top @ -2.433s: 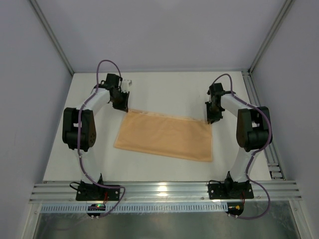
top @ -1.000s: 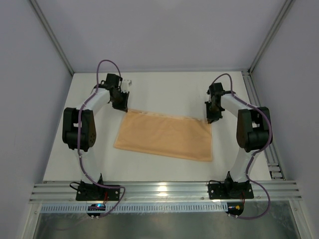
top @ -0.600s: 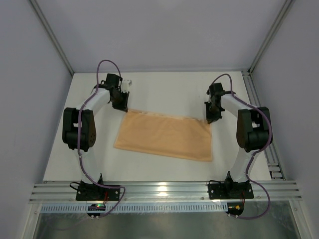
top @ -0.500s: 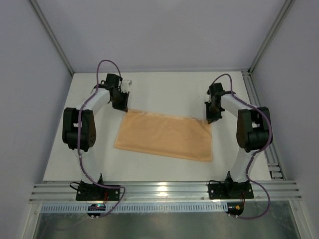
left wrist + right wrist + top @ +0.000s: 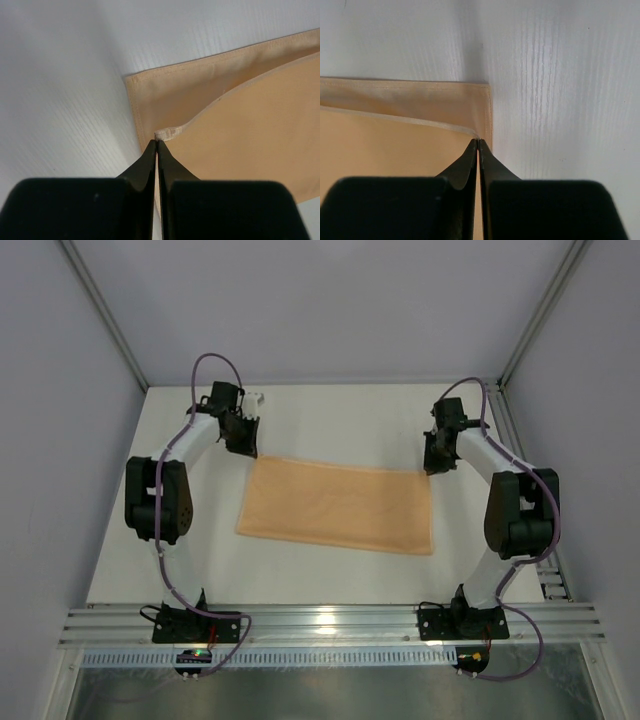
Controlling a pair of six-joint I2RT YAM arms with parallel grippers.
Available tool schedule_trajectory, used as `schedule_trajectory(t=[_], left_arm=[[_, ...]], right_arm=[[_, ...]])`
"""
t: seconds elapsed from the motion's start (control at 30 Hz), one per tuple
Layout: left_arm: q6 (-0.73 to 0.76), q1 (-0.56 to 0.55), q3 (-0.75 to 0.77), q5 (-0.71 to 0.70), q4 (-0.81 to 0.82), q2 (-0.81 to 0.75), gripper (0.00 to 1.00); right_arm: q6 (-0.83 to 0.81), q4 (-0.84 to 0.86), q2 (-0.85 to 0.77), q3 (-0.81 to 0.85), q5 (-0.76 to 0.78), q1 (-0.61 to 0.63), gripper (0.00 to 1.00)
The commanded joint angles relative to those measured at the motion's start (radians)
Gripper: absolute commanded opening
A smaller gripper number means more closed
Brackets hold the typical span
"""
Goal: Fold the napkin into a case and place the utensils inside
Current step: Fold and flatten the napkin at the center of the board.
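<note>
The peach-orange napkin [image 5: 338, 507] lies on the white table as a doubled rectangle, its upper layer held up at the far edge and set slightly back from the lower one. My left gripper [image 5: 246, 446] is at its far-left corner. In the left wrist view that gripper [image 5: 157, 142] is shut on the upper layer's corner of the napkin [image 5: 240, 115]. My right gripper [image 5: 432, 466] is at the far-right corner. In the right wrist view it [image 5: 478, 141] is shut on the upper layer's corner of the napkin [image 5: 395, 140]. The utensils are out of view.
A metal rail [image 5: 520, 455] runs along the table's right side and another [image 5: 330, 622] along the near edge by the arm bases. Grey walls and frame posts close in the left, right and far sides.
The right gripper has shut on its corner. Both arms have shifted, the right one to the right and farther back, and the napkin has moved right and lies straighter.
</note>
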Motion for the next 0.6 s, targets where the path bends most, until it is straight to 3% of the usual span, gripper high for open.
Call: schedule_trajectory(t=[0.0, 0.57], left_arm=[[-0.017, 0.005, 0.058, 0.044, 0.004, -0.05, 0.0], [-0.077, 0.0, 0.172, -0.052, 0.12, 0.171, 0.0]], right_arm=[[0.015, 0.03, 0.008, 0.019, -0.009, -0.022, 0.03], [0.026, 0.06, 0.184, 0.134, -0.024, -0.05, 0.03]])
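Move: Each gripper pinches a corner of the napkin's upper layer, a few centimetres above the board. From the left hand, the lower layer's far-left corner lies about 5 cm ahead, 1 cm left and 5 cm below; the near-left corner is some 18 cm back and 5 cm left. From the right hand, the lower layer's far-right corner lies roughly 5 cm ahead, 1 cm right and 4 cm below; the near-right corner is about 17 cm back and 1 cm right. Keeping the upper layer's left corner pinched, the left hand carries it forward about 5 cm in a low arc, rising some 2.5 cm and coming back down to its starting height, so that the napkin is drawn along over the board. Meanwhile the right hand keeps its own corner and goes forward and down together, roughly 3 cm each way with a slight drift to the right, closing on the lower layer's far-right corner; both grippers stay shut and the wrists turn only a few degrees. ##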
